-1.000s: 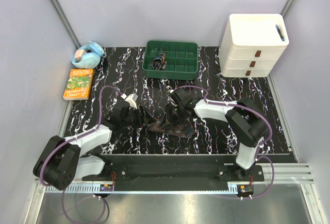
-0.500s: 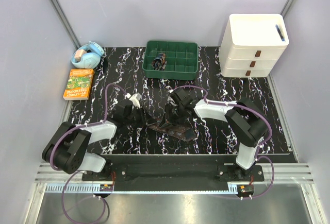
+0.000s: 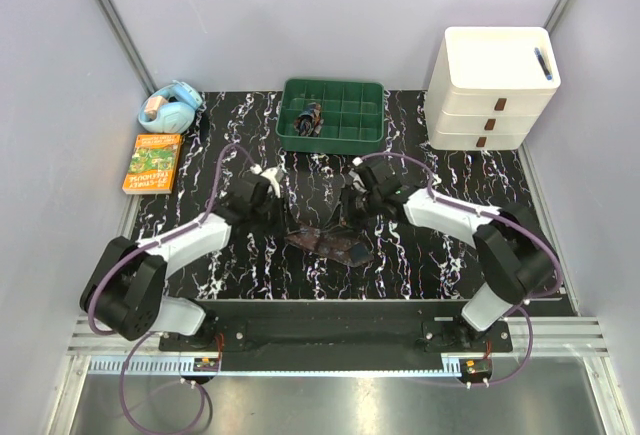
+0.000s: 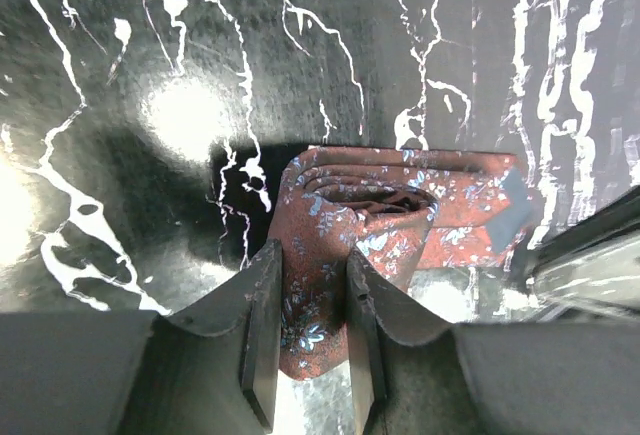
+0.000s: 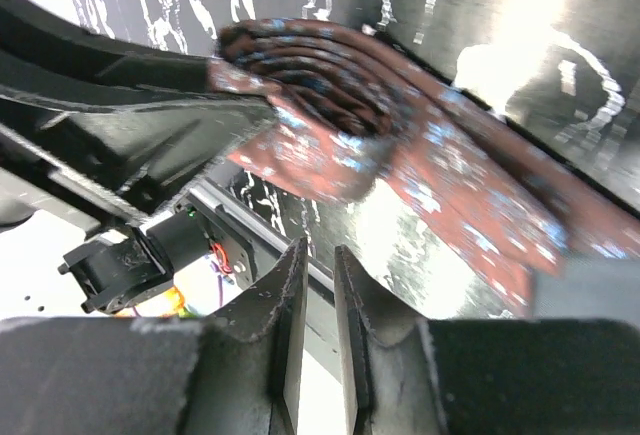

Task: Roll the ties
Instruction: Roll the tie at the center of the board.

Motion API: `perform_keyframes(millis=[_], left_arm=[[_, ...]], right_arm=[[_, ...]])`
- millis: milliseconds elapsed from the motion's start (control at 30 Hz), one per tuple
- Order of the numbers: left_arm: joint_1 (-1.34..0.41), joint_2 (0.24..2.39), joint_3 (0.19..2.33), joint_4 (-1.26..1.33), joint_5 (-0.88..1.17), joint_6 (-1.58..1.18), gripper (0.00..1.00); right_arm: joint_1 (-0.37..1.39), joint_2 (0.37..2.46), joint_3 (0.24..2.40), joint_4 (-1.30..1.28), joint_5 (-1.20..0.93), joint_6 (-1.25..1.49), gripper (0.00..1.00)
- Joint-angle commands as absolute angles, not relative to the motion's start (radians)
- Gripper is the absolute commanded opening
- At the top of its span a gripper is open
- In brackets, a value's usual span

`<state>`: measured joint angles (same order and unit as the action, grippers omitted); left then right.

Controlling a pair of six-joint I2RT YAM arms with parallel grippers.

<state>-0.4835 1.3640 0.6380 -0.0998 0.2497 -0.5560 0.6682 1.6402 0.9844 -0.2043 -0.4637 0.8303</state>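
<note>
One tie (image 3: pixel 325 243), reddish brown with a pale flower pattern, lies loosely folded in the middle of the black marbled table. In the left wrist view its layers curl into a loose roll (image 4: pixel 365 200), and its pointed end runs back between my fingers. My left gripper (image 4: pixel 311 260) is shut on that pointed end and sits at the tie's left (image 3: pixel 278 213). My right gripper (image 3: pixel 350 210) is just behind the tie's right part. In its wrist view the tie (image 5: pixel 420 165) lies beyond the fingertips. The right gripper (image 5: pixel 318 255) shows a narrow empty gap between its jaws.
A green compartment tray (image 3: pixel 333 145) holding a small dark rolled item stands at the back centre. A white drawer unit (image 3: pixel 492 90) is at the back right. A book (image 3: pixel 153 163) and a blue object (image 3: pixel 172 107) lie at the left edge. The left arm (image 5: pixel 120 85) is close beside the tie.
My left arm closed on the tie's pointed end. My right gripper stayed shut, rose from the tie and drew back to the right. The tie lies about as high as before.
</note>
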Motion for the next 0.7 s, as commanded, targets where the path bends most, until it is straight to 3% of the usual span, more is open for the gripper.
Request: perform_keyframes(millis=[0, 333, 667], left_arm=[[-0.575, 1.354, 0.797, -0.357, 0.003, -0.473, 0.23], [-0.856, 1.584, 1.135, -0.710, -0.472, -0.506, 0.23], [-1.006, 1.845, 1.376, -0.968, -0.731, -0.633, 0.23]], right_arm=[[0.641, 1.578, 0.921, -0.239, -0.454, 0.790, 0.24], [0.601, 1.502, 0.815, -0.242, -0.443, 0.776, 0.24], [0.523, 1.371, 0.733, -0.294, -0.416, 0.753, 0.24]])
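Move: The tie's rolled-up end is already pinched in the left fingers, practically at the hand point. Its unrolled tail runs right to a dark patch at the free end, about 16 cm to the left hand's right, 4 cm nearer the base and 2 cm lower. The green box stands some 28 cm ahead of the left hand and 11 cm to its right. From the right hand, the roll is roughly 10 cm left, 2 cm back and 4 cm below. The tie's roll is turned over to the right along its own tail by the left hand, which keeps its pinch, lifts slightly, then sinks again while shifting some 3 cm right. Its wrist rolls nearly 50 degrees, left side rising, until the fingers point mostly down. The right hand, nearly shut, clears the way: about 7 cm right and a little back, dipping before rising again. ##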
